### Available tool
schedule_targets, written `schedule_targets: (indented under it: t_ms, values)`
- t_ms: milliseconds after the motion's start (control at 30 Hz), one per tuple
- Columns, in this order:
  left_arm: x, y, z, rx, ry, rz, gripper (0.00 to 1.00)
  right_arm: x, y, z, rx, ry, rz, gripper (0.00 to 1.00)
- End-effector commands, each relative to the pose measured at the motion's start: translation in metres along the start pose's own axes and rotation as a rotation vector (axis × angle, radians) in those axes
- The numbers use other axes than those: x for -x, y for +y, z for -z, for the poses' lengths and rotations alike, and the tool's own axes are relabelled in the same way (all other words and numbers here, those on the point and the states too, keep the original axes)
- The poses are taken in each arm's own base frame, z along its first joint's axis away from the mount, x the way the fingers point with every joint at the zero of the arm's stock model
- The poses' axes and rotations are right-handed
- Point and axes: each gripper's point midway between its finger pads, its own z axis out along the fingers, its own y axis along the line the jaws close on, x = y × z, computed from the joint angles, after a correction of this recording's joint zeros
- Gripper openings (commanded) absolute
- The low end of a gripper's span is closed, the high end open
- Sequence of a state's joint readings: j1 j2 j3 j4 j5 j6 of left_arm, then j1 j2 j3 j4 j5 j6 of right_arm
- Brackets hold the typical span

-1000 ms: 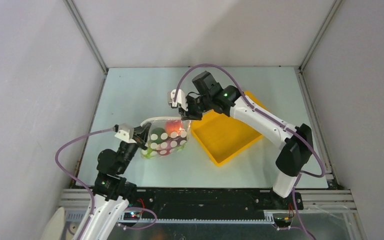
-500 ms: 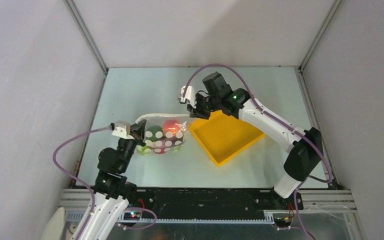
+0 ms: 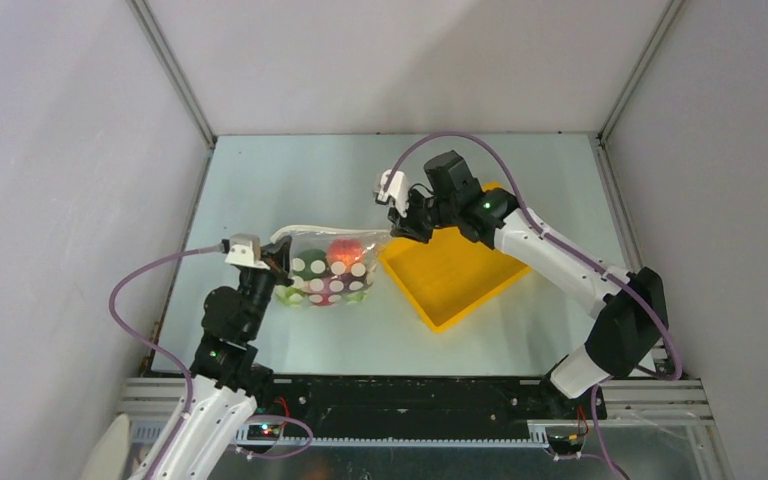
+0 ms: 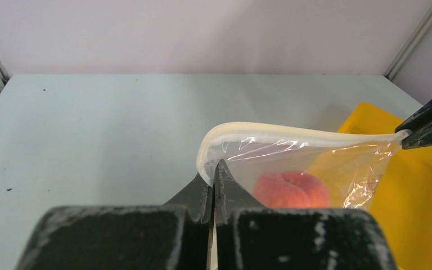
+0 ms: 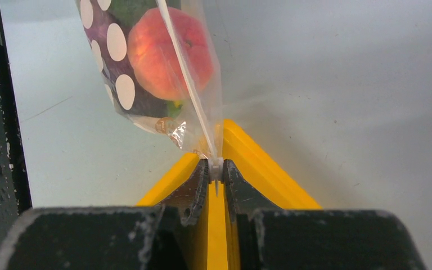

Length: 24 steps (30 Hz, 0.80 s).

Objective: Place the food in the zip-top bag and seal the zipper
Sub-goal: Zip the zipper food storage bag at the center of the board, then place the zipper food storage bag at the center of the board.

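The zip-top bag (image 3: 328, 272), clear with white dots, hangs stretched between my two grippers just above the table. Food shows inside it: a peach (image 4: 291, 190) (image 5: 169, 53), plus green and purple pieces (image 3: 310, 268). The zipper (image 4: 298, 133) is a white strip along the top edge. My left gripper (image 4: 214, 167) (image 3: 278, 262) is shut on the bag's left corner, on the strip itself. At the strip's right end my right gripper (image 5: 216, 169) (image 3: 401, 226) is shut on the zipper, over the corner of the yellow tray (image 3: 460, 278).
The yellow tray (image 5: 261, 169) lies on the table right of the bag, directly under the right gripper. Grey walls close in the table on three sides. The left arm's purple cable (image 3: 150, 285) loops out to the left.
My right gripper has slid rightward along the zipper to its right end over the tray's corner. The bag has been pulled straighter and flatter. The left gripper keeps its hold.
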<state>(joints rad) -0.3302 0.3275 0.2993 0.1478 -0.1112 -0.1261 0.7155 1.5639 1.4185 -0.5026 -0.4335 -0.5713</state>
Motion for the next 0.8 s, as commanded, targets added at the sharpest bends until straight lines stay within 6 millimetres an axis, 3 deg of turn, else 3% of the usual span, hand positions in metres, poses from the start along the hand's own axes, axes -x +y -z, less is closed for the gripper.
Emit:
schedule_targets:
  t_ms: [0,167,233,267,300,333,367,467,500,533,567,600,633,700,733,767]
  values:
    - [0.037,0.019,-0.002,0.12,-0.104,0.013,0.0,-0.007,-0.022,0.024,-0.124,0.019,-0.06,0.0]
    - [0.036,0.015,-0.005,0.094,-0.096,0.017,0.0,0.003,-0.031,0.027,-0.182,-0.023,-0.095,0.01]
    - [0.037,0.015,-0.006,0.098,-0.089,0.02,0.0,0.008,-0.04,0.031,-0.237,-0.043,-0.137,0.24]
    - [0.037,0.015,-0.008,0.102,-0.082,0.022,0.0,0.011,-0.042,0.035,-0.253,-0.054,-0.159,0.51]
    - [0.036,0.015,-0.009,0.107,-0.078,0.029,0.0,0.012,-0.047,0.037,-0.282,-0.061,-0.172,0.65]
    - [0.036,0.016,-0.011,0.114,-0.073,0.034,0.0,0.018,-0.05,0.043,-0.304,-0.084,-0.195,0.88]
    - [0.035,0.018,-0.012,0.125,-0.072,0.038,0.0,0.019,-0.054,0.048,-0.331,-0.089,-0.209,0.94]
    - [0.034,0.02,-0.02,0.15,-0.05,0.053,0.0,0.032,-0.066,0.073,-0.421,-0.181,-0.29,0.99]
    - [0.034,0.022,-0.022,0.162,-0.046,0.055,0.0,0.025,-0.071,0.079,-0.46,-0.192,-0.346,0.99]
    - [0.035,0.022,-0.026,0.17,-0.037,0.059,0.0,0.035,-0.074,0.095,-0.498,-0.25,-0.357,0.99]
    - [0.035,0.025,-0.028,0.19,-0.035,0.063,0.0,0.023,-0.08,0.101,-0.545,-0.256,-0.418,0.99]
    - [0.036,0.026,-0.033,0.205,-0.026,0.072,0.0,0.033,-0.083,0.122,-0.594,-0.319,-0.428,0.99]
    - [0.035,0.031,-0.035,0.238,-0.022,0.075,0.0,0.014,-0.091,0.127,-0.672,-0.305,-0.493,0.99]
    - [0.035,0.039,-0.042,0.295,-0.008,0.086,0.0,-0.004,-0.102,0.152,-0.808,-0.336,-0.572,0.99]
    - [0.034,0.041,-0.048,0.316,0.007,0.09,0.0,-0.004,-0.103,0.167,-0.847,-0.371,-0.586,0.99]
    - [0.033,0.046,-0.05,0.346,0.016,0.087,0.02,-0.021,-0.104,0.172,-0.886,-0.362,-0.629,1.0]
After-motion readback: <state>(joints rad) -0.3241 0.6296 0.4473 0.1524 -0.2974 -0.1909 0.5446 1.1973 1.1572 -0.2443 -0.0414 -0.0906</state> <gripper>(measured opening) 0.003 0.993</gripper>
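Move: The left fingers already hold the zipper bag's left edge just under its top corner; the bag's middle lies about 9 cm to their right, nearly level fore and aft and some 7 cm below. The right fingers are nearly shut on the zipper's right end, with the bag's middle roughly 11 cm to their left, level with them and 7 cm below. The yellow bin's middle is about 13 cm to the right hand's right, level with it and 16 cm down. The right fingers let go of the zipper's right end after a brief hold, opening wide as the hand slides some 4 cm forward, then swings 12 cm right and 7 cm up over the yellow bin, turning roughly 40 degrees clockwise. The left hand keeps its pinch on the bag and then carries it about 4 cm forward and slightly left, tipping down and turning counter-clockwise about 10 degrees each. ##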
